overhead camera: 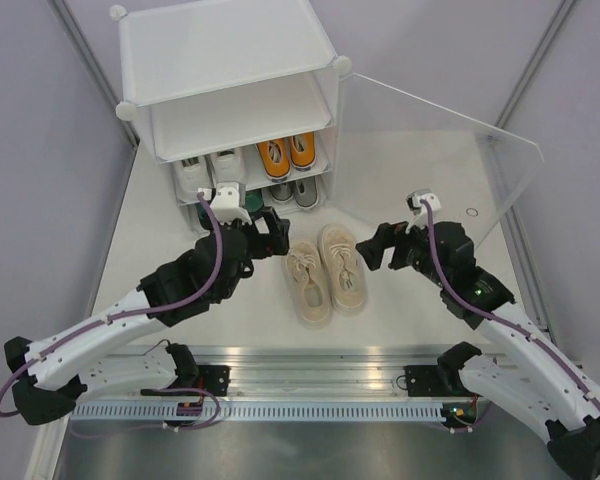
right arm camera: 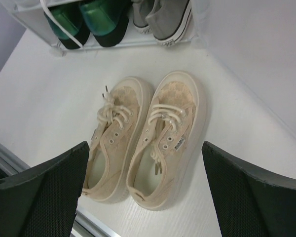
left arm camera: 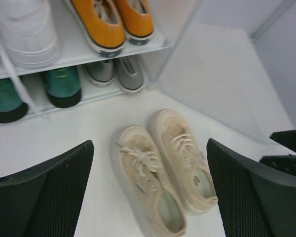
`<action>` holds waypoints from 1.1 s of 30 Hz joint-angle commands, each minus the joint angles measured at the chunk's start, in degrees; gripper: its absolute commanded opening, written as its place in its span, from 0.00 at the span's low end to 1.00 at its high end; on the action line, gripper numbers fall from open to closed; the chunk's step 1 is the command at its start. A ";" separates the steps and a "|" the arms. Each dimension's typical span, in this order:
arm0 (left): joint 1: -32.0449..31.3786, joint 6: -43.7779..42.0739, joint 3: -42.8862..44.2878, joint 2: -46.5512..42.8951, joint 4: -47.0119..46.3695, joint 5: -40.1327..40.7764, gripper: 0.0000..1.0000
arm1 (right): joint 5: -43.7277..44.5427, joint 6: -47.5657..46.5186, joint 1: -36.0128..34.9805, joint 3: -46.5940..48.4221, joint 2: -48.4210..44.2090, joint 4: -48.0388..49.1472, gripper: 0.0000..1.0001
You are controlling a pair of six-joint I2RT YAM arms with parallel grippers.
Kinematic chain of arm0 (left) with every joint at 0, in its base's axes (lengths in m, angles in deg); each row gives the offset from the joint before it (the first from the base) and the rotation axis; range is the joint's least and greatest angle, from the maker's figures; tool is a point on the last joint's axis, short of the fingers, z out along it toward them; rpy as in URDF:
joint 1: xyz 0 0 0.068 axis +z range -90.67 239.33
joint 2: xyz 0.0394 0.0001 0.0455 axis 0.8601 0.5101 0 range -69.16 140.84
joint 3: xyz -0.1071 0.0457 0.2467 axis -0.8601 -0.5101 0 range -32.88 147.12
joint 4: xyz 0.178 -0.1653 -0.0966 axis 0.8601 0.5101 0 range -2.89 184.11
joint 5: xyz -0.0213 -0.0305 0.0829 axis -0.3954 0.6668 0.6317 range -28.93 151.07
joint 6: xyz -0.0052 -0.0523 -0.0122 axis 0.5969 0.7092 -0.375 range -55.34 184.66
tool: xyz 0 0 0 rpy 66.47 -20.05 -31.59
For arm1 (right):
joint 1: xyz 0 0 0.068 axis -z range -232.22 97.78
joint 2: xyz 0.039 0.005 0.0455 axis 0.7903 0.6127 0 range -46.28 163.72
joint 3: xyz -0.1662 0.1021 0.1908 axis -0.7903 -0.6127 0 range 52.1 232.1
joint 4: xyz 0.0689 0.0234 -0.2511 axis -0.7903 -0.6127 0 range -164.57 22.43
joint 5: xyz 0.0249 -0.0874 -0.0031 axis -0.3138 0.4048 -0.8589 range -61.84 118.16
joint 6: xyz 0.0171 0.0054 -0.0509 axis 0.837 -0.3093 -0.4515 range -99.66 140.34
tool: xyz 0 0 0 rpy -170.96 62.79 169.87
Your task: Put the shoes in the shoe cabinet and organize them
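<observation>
The beige pair of shoes (overhead camera: 325,272) lies side by side on the table in front of the shoe cabinet (overhead camera: 230,50), toes toward it. My left gripper (overhead camera: 273,232) hovers left of the pair, open and empty; in its wrist view the beige shoes (left arm camera: 160,177) lie between and below the jaws. My right gripper (overhead camera: 372,248) stands open to the right of the pair, with nothing between its spread fingers. The orange pair (left arm camera: 108,22) and white pair (left arm camera: 24,29) sit on a shelf, with the green pair (left arm camera: 61,86) and grey pair (left arm camera: 116,74) below.
The cabinet's clear door panel (overhead camera: 450,150) swings open to the right, behind my right arm. The cabinet's upper shelf (overhead camera: 240,115) shows nothing on it. A metal rail (overhead camera: 310,375) runs along the table's near edge.
</observation>
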 commanded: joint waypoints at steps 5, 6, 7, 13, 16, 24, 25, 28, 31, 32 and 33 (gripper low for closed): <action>4.23 -7.59 -3.89 -2.11 12.45 6.98 0.98 | 18.62 3.41 -13.18 -8.62 -0.40 8.20 0.98; 9.03 -7.49 -3.98 -3.15 14.29 2.36 0.98 | 19.85 3.94 -15.10 -9.68 -1.02 8.74 0.98; 12.12 -7.49 -4.24 -3.95 14.49 -0.74 0.98 | 21.78 4.90 -15.99 -10.65 -1.46 9.09 0.98; 23.40 -8.54 -10.82 -10.18 14.23 -10.44 0.97 | 31.37 9.74 -24.34 -17.68 -2.34 12.07 0.98; 23.40 -8.63 -13.29 -11.95 14.31 -8.77 0.98 | 37.96 11.32 -28.56 -21.29 -2.61 14.89 0.98; 23.40 -12.06 -13.47 -17.05 12.03 -3.33 0.98 | 46.13 14.13 -36.73 -26.04 3.10 24.64 0.98; 23.40 -12.06 -13.82 -17.40 11.85 -3.14 0.98 | 46.58 14.49 -37.26 -26.48 5.37 26.39 0.98; 23.40 -12.23 -15.40 -18.81 10.54 -3.32 0.97 | 47.81 14.93 -38.24 -27.01 10.37 30.52 0.98; 23.40 -12.41 -15.67 -20.21 10.36 -2.79 0.97 | 50.18 16.33 -38.33 -26.83 16.00 32.82 0.98; 23.40 -12.41 -15.84 -20.65 10.36 -2.70 0.97 | 51.67 16.42 -38.41 -26.66 17.50 34.56 0.98; 23.40 -12.41 -16.02 -21.53 10.10 -2.35 0.97 | 52.64 16.51 -38.41 -26.40 19.00 35.45 0.98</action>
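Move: The right hand, open and empty, has the right-hand beige shoe some 8 cm to its left, 5 cm ahead and about 20 cm below. The left-hand beige shoe lies beside it, about 9 cm farther left and 3 cm nearer the robot; the rightmost grey shoe on the cabinet's bottom shelf stands roughly 19 cm ahead of and 9 cm left of the right-hand beige shoe. From the left hand, that right-hand beige shoe lies some 12 cm right, 5 cm ahead and 27 cm below. With fingers staying wide open, the right hand sinks about 17 cm while drawing back roughly 5 cm and easing slightly left, its wrist turning a little clockwise, so the fingertips come down close to the heel of the right-hand beige shoe. Meanwhile the empty left hand clears off to its left by about 16 cm, away from the beige pair, dipping as it goes and turning and rolling some 15 degrees, fingers still open. ##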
